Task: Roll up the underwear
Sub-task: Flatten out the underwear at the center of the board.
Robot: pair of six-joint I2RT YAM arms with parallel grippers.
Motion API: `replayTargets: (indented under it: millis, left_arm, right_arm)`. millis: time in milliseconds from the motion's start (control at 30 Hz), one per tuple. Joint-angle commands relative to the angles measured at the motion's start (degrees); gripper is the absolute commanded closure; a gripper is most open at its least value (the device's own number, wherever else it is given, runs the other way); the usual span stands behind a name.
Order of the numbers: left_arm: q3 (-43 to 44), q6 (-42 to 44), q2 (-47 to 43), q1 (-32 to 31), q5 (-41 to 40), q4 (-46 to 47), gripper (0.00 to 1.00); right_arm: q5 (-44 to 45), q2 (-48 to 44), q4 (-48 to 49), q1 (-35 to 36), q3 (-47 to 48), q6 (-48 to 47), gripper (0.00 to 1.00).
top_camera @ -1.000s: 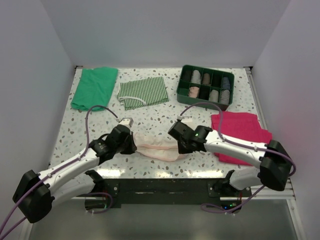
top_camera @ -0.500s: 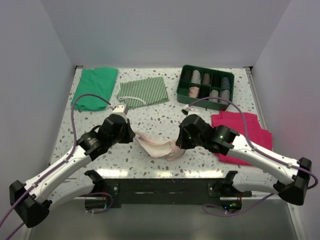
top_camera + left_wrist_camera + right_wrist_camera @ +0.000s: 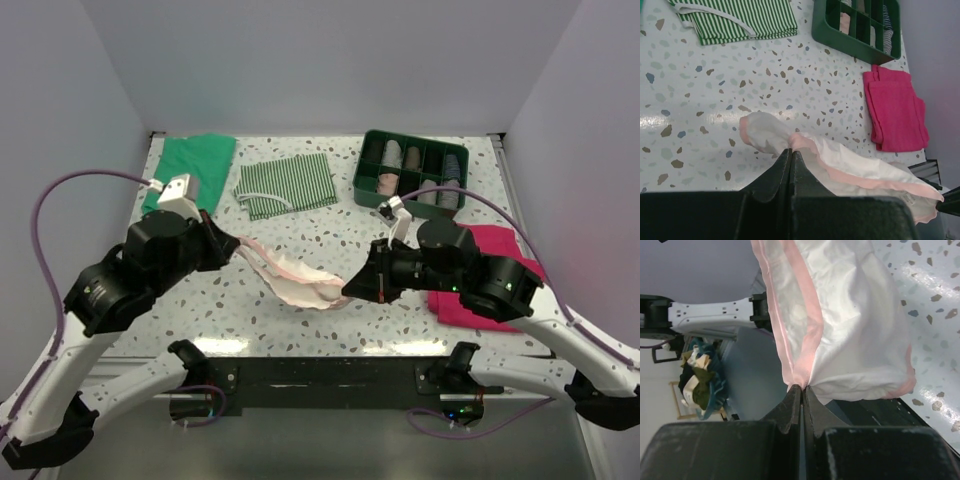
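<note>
The underwear (image 3: 300, 280) is a thin pale pink garment with darker pink edging, hanging stretched between both grippers above the table. My left gripper (image 3: 232, 247) is shut on its left end; in the left wrist view the cloth (image 3: 855, 165) bunches at the closed tips (image 3: 791, 151). My right gripper (image 3: 352, 288) is shut on the right end. In the right wrist view the fabric (image 3: 840, 320) fans out from the pinched tips (image 3: 802, 387). The middle of the garment sags toward the tabletop.
A green compartment box (image 3: 410, 172) with rolled items stands at the back right. A magenta cloth (image 3: 490, 270) lies at the right, a green-and-white striped cloth (image 3: 285, 184) at the back centre, a green cloth (image 3: 190, 172) at the back left.
Both arms have risen and spread apart, lifting the underwear off the table. It now hangs stretched between them instead of lying flat.
</note>
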Motion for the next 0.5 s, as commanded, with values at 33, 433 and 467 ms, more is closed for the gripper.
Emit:
replayTargets:
  millis: [33, 433, 467]
  left_arm:
    - [5.87, -4.52, 1.35, -0.16, 2.04, -11.29, 1.0]
    - [-12.37, 6.45, 27.51, 4.4, 0.89, 18.52, 1.0]
    - [-13.89, 6.99, 29.37, 5.72, 3.08, 21.28, 1.0]
  right_arm:
    - [-1.32, -2.85, 0.86, 0.18, 2.54, 2.04, 1.0]
    - [12.69, 20.15, -0.49, -25.53, -8.69, -6.39, 1.0]
    - [11.11, 26.44, 0.75, -26.88, -9.48, -7.79, 1.0]
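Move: Both hands hold the underwear by its waistband in the air, some 27 cm above the table. The board's bare centre, where it is being taken, lies about 6 cm ahead and 15 cm right of the left hand, and 14 cm ahead and 6 cm left of the right. The striped cloth is some 26 cm ahead and 8 cm right of the left hand; the red towel is about 14 cm ahead and 30 cm right of the right hand. Down and forward after a short lift of about a centimetre: both hands swing the held underwear out and down towards the board's centre. The left sinks some 13 cm; the right reaches about 13 cm forward while sinking and drifting right, turning roughly 30 degrees clockwise. Both sets of fingers tip downwards and stay shut on the waistband. ##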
